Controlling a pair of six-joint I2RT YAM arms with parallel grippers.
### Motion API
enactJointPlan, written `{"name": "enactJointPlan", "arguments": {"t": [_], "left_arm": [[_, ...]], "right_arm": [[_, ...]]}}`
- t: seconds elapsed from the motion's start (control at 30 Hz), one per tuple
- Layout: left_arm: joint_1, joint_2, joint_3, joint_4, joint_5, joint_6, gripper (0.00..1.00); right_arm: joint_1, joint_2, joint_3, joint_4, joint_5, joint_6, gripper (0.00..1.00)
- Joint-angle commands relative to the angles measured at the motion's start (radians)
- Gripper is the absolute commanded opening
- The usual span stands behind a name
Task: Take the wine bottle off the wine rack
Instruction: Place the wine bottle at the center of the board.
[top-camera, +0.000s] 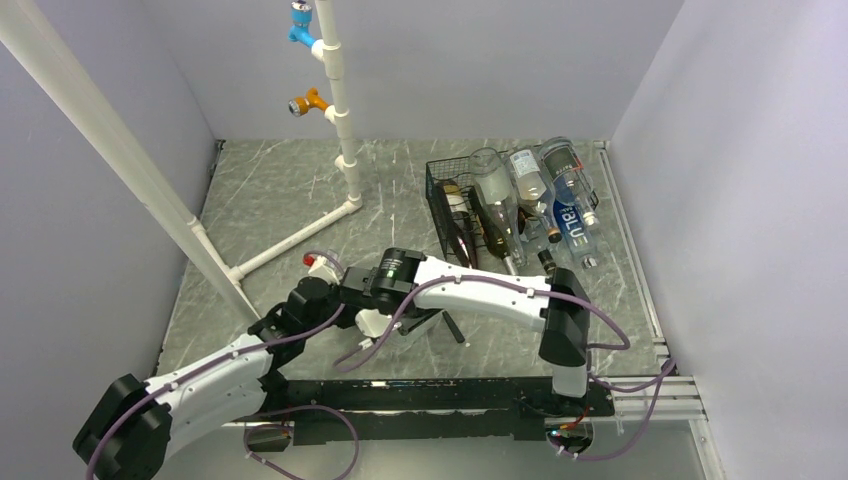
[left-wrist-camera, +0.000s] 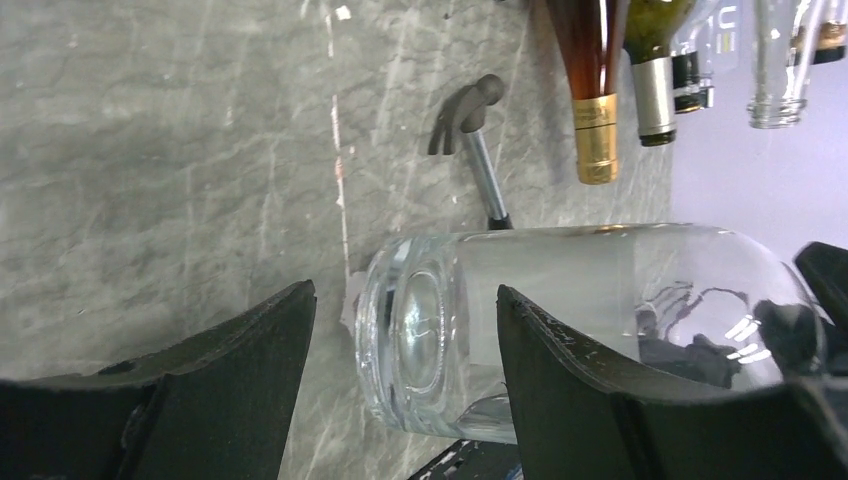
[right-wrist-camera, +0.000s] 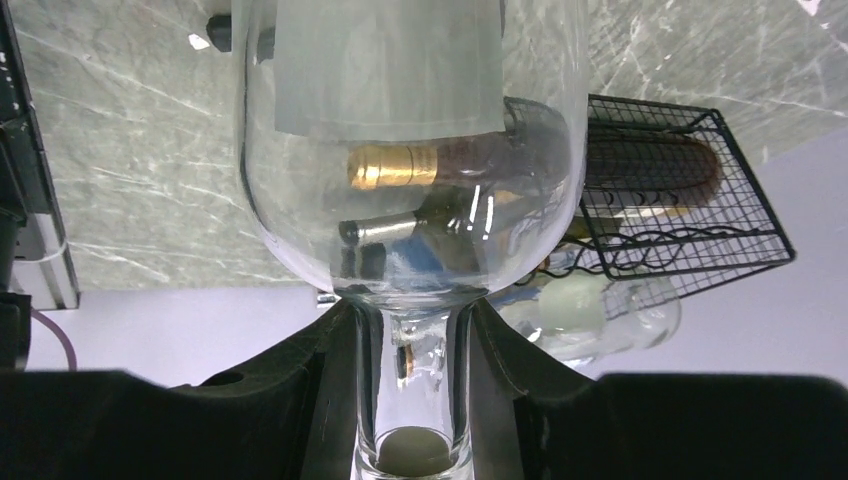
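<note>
A clear glass wine bottle (right-wrist-camera: 410, 130) is held away from the rack, lying sideways over the table near the arm bases. My right gripper (right-wrist-camera: 415, 400) is shut on its neck, just above the corked mouth. The bottle's round base (left-wrist-camera: 420, 330) sits between the spread fingers of my left gripper (left-wrist-camera: 405, 295), which is open, with a gap showing on its left side. The black wire wine rack (top-camera: 440, 190) stands at the back right and holds several other bottles (top-camera: 520, 190). In the top view both wrists meet over the bottle (top-camera: 372, 323) and mostly hide it.
A hammer (left-wrist-camera: 475, 130) lies on the grey marbled table between the held bottle and the rack. A white pipe frame (top-camera: 340, 100) stands at the back left, with a slanted pipe (top-camera: 120, 150) along the left. Walls close in on both sides.
</note>
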Motion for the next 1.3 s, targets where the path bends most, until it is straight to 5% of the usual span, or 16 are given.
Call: {"name": "enactJointPlan", "arguments": {"t": [0.0, 0.2, 1.0, 1.27], "left_arm": [[-0.008, -0.032, 0.040, -0.104, -0.041, 0.003, 0.72], [-0.009, -0.051, 0.038, -0.130, -0.049, 0.001, 0.72], [-0.009, -0.075, 0.043, -0.147, -0.045, 0.025, 0.72], [-0.009, -0.139, 0.075, -0.262, -0.110, 0.059, 0.72]], "right_arm": [[0.034, 0.059, 0.055, 0.031, 0.037, 0.005, 0.00], [0.067, 0.116, 0.106, 0.019, 0.075, 0.005, 0.08], [0.125, 0.157, 0.213, 0.089, 0.090, -0.021, 0.81], [0.139, 0.175, 0.351, 0.047, 0.024, -0.023, 0.91]]}}
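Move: The right hand already holds the wine bottle by its neck, the body reaching left from the fingers: its middle is some 5 cm left, 4 cm lower and level fore and aft. The spot on the board for its base is about 8 cm left, 1 cm ahead and 14 cm below; from the left hand, 2 cm ahead, 2 cm right, 6 cm below. The hammer lies about 5 cm ahead, 4 cm right of the right hand, the gold-topped bottle some 19 cm ahead, 8 cm right. Still pinching the wine bottle's neck, the right hand eases left towards the left hand for about 2.5 cm, then spreads its fingers nearly wide to let the neck go and continues left, faster, rising slightly, some 7.5 cm in all. The left hand, open around the base end, shifts about 2 cm left and 1.5 cm down, then nearly stops. ##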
